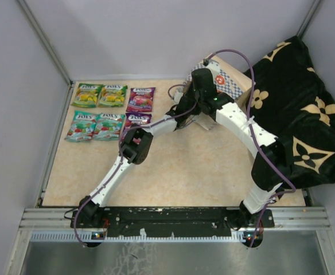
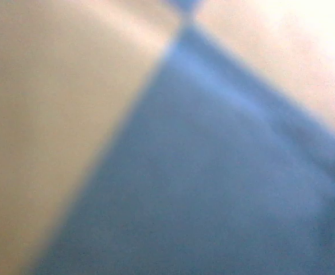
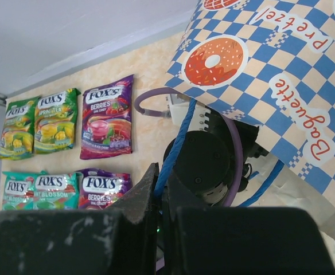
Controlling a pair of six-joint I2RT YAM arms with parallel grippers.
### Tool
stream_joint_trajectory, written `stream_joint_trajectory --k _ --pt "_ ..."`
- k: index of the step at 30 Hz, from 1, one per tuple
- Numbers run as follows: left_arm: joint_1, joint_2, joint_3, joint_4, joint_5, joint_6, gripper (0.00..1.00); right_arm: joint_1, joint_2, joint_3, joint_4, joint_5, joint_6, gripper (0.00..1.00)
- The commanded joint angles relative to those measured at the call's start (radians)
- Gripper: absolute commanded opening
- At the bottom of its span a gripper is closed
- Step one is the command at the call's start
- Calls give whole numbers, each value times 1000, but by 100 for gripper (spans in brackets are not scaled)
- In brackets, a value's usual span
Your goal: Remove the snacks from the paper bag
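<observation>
Six FOX'S snacks lie flat in two rows at the table's back left: two green-yellow [image 1: 100, 95], two teal [image 1: 94, 125] and two purple [image 1: 140, 99]. They also show in the right wrist view [image 3: 105, 117]. The paper bag [image 1: 232, 80], checkered blue and white with doughnut prints [image 3: 271, 74], is tipped at the back centre. My right gripper [image 3: 163, 179] is shut on its blue cord handle [image 3: 179, 134] and holds the bag up. My left arm's wrist [image 3: 205, 166] reaches into the bag's mouth. Its fingers are hidden, and the left wrist view is only a tan and blue blur.
A black cloth with tan flowers [image 1: 296, 120] covers the right side of the table, to the right of the bag. Grey walls close in the left, back and right. The two arms cross near the bag [image 1: 205, 106].
</observation>
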Motion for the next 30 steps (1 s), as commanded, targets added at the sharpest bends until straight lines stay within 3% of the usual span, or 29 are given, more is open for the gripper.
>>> stream_joint_trajectory --k 1,7,9,13,22,30 --pt "10 68 39 45 -10 -51 49 21 -60 19 31 6 12 0" --pt "16 75 57 69 9 -25 17 22 -65 16 30 18 3 0" --pt "26 67 43 78 25 -13 1 22 -68 13 34 24 -1 0" --pt "46 8 -64 120 76 40 0 20 -74 12 36 50 -11 0" --pt "98 -422 -733 493 204 257 0 -36 -55 12 78 58 -27 0" --pt "209 -754 -1103 568 440 414 0 -101 -41 9 113 20 -40 0"
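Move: The left hand is already inside the mouth of the tilted paper bag, half open, with the orange snack pack just in front of its fingers: its middle is about 4 cm ahead, 3 cm to the right and slightly below. The blue handle in the right grip is some 20 cm above and 11 cm nearer; outside, the upper purple pack lies about 27 cm left and 3 cm nearer, the lower purple pack about 28 cm left and 12 cm nearer. From the right hand, the orange pack is some 12 cm ahead, 6 cm right and 22 cm below. The left hand eases about a centimetre forward and down while its fingers shut on the edge of the orange snack pack, then pulls it out of the bag's mouth, sweeping some 13 cm left and 9 cm back and rising about 5 cm late in the pull, as the wrist tips up and turns roughly 10 degrees clockwise. The right hand keeps the blue handle pinched and holds the bag nearly still, then draws it about 3 cm right and 2 cm forward with a slight lift as the left hand clears. ##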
